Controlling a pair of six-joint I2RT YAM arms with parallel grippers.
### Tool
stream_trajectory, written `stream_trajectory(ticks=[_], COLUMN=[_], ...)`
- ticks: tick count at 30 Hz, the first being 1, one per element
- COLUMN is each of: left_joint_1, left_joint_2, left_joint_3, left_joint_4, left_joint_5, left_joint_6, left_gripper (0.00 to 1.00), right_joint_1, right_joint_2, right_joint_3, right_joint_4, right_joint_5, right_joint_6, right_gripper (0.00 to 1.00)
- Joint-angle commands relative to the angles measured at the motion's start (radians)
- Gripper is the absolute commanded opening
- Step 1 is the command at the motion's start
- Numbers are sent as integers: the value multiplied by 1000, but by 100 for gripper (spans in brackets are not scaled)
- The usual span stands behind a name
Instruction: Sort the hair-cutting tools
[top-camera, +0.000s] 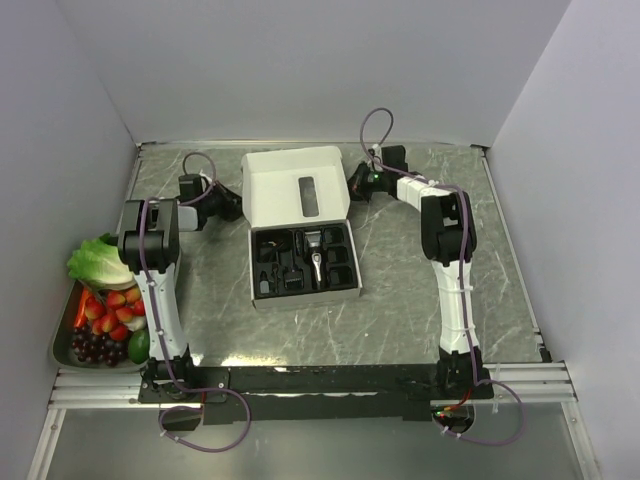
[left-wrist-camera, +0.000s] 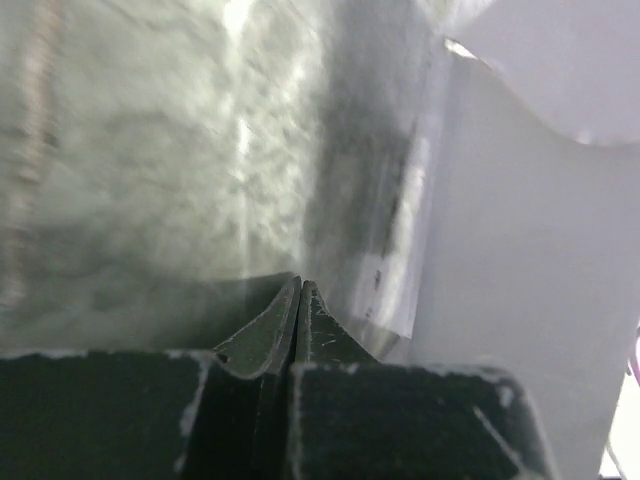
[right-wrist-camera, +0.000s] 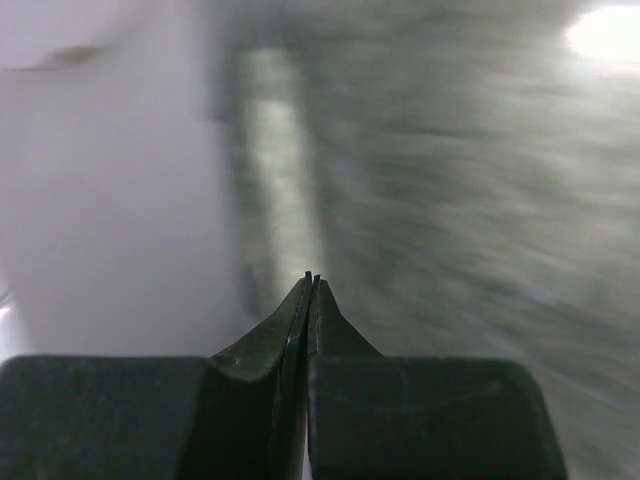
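Observation:
The black-and-silver hair clipper (top-camera: 315, 258) lies in the black moulded insert of the open white box (top-camera: 296, 186) at the table's middle. Small black comb attachments (top-camera: 337, 253) and other black parts (top-camera: 278, 262) sit in the insert's pockets beside it. My left gripper (top-camera: 232, 203) is shut and empty, just left of the box lid; the wrist view shows its tips (left-wrist-camera: 300, 285) pressed together over the table beside the white lid (left-wrist-camera: 520, 250). My right gripper (top-camera: 356, 181) is shut and empty, just right of the lid, with tips (right-wrist-camera: 311, 277) together.
A metal tray (top-camera: 66, 330) with lettuce, strawberries, grapes and other produce stands at the left edge. Grey walls enclose the marbled tabletop (top-camera: 420, 310) on three sides.

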Motion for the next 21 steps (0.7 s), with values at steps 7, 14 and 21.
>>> stream_trajectory(ticks=[7,14,21], left_joint_1=[-2,-2,-2], left_joint_2=[-117,-209,-360], left_joint_3=[-87,-148,-231], left_joint_4=[421,435,291], left_joint_5=[179,199,135], left_joint_6=[-163,-177,-106], left_gripper=[1,1,1], right_joint_1=[39,53,69], right_joint_2=[-68,-159,-275], right_joint_3=[-21,-100,-215], right_joint_4=[266,197,151], right_joint_5=[-215,-178,-114], right_joint_6=[77,-33,-118], right_gripper=[0,0,0])
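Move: The open lid of the box lies reclined between the two shut grippers. Its middle is some 12 cm to the right of the left gripper, about 3 cm farther out and 3 cm higher. From the right gripper it is about 12 cm to the left, 3 cm ahead and 1 cm up. The tool-filled box tray is roughly 16 cm back and 14 cm right of the left gripper; the silver clipper in it is some 14 cm back and 16 cm right. Raise the left gripper about 12 cm against the back of the lid's left side, easing it back and slightly right while its shut fingers tip upward some 20 degrees. Slide the right gripper left and up under the lid's right side, then draw it back about 5 cm towards the tray, fingers shut, to swing the lid up. ##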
